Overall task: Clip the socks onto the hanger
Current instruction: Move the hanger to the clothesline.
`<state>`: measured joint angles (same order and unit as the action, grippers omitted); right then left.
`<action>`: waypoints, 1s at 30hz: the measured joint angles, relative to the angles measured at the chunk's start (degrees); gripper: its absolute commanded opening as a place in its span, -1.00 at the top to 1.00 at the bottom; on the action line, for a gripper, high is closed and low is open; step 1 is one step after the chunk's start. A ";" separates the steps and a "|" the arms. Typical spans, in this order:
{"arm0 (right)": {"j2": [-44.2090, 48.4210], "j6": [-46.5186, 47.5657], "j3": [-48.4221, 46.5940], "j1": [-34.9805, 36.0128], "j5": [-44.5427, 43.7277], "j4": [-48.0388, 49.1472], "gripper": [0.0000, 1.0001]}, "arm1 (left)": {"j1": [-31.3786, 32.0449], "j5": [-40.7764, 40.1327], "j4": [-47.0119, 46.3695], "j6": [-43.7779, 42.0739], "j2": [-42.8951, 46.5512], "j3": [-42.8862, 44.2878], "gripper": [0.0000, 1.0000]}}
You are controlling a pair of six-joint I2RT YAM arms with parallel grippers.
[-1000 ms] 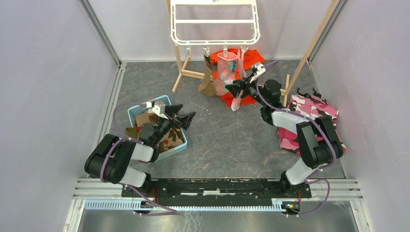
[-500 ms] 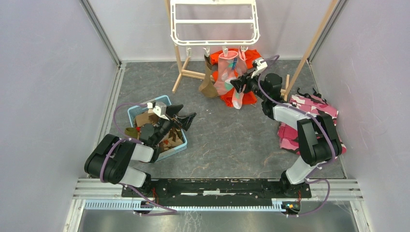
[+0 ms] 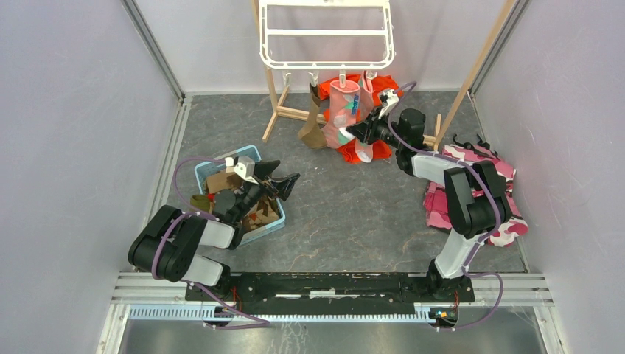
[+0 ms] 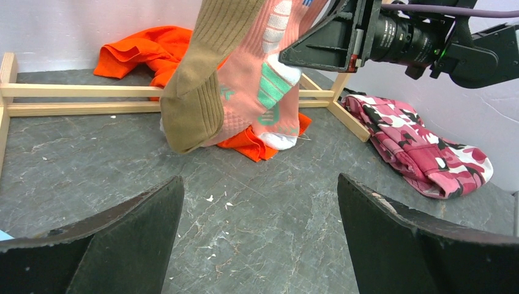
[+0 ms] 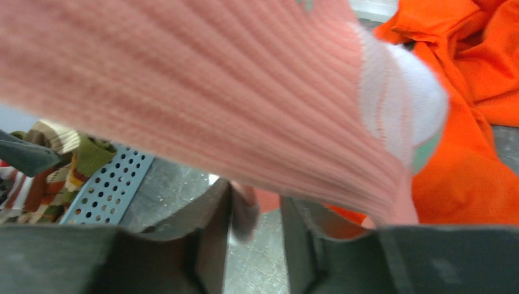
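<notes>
The white hanger (image 3: 328, 37) hangs at the back, with a brown sock (image 3: 313, 122) and two pink socks (image 3: 341, 107) dangling from its front clips. My right gripper (image 3: 359, 131) is up against the left pink sock. Its jaws stand narrow, with a fold of that sock between the tips (image 5: 256, 196). I cannot tell whether they pinch it. My left gripper (image 3: 284, 181) hovers wide open beside the basket with nothing in it (image 4: 260, 180). The left wrist view shows the brown sock (image 4: 196, 92) and a pink sock (image 4: 263, 79) hanging ahead.
A blue perforated basket (image 3: 210, 166) at the left holds several more socks. An orange garment (image 3: 379, 88) lies under the hanging socks. A pink camouflage cloth (image 3: 479, 166) lies at the right. The wooden stand's base (image 3: 284, 110) runs along the floor at the back.
My right arm has shifted slightly left, and its jaws have narrowed. The left arm has not moved.
</notes>
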<state>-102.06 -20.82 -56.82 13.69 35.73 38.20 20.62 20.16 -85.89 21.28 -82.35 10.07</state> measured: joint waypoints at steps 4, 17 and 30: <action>-0.02 -1.46 -0.31 -0.11 1.92 0.94 0.89 | 0.09 0.13 0.00 -0.35 0.00 0.00 -1.00; 0.00 3.13 -8.98 -9.16 -2.73 -6.91 1.00 | 0.42 1.18 0.00 -0.57 0.00 -0.02 -1.00; 0.00 8.33 -15.06 -13.00 -8.13 -11.43 0.73 | 0.55 1.49 0.00 -1.36 0.00 -0.04 -1.00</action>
<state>-102.06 -12.49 -71.88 0.69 27.59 26.76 21.17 21.65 -85.89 19.92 -82.35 10.02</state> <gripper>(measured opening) 0.036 0.994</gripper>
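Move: The nearer pink sock hangs right at the closing right fingertips, its middle about 2 cm ahead, 1 cm left and 8 cm above. The hanger's near bar is some 5 cm ahead, 6 cm left and 20 cm up. The other pink sock hangs about 3 cm ahead and 3 cm right, the brown sock some 2 cm ahead and 11 cm left. From the left hand the nearer pink sock lies about 14 cm ahead, 17 cm right and 8 cm up. Shut the half-closed right gripper on the low part of the nearer pink sock, then keep the pinch and draw it right, about 13 cm, while reaching some 9 cm forward and rising about 7 cm, so that the sock pulls the hanger along. Let the wrist swing some 20 degrees clockwise and its fingertips lift slightly. ##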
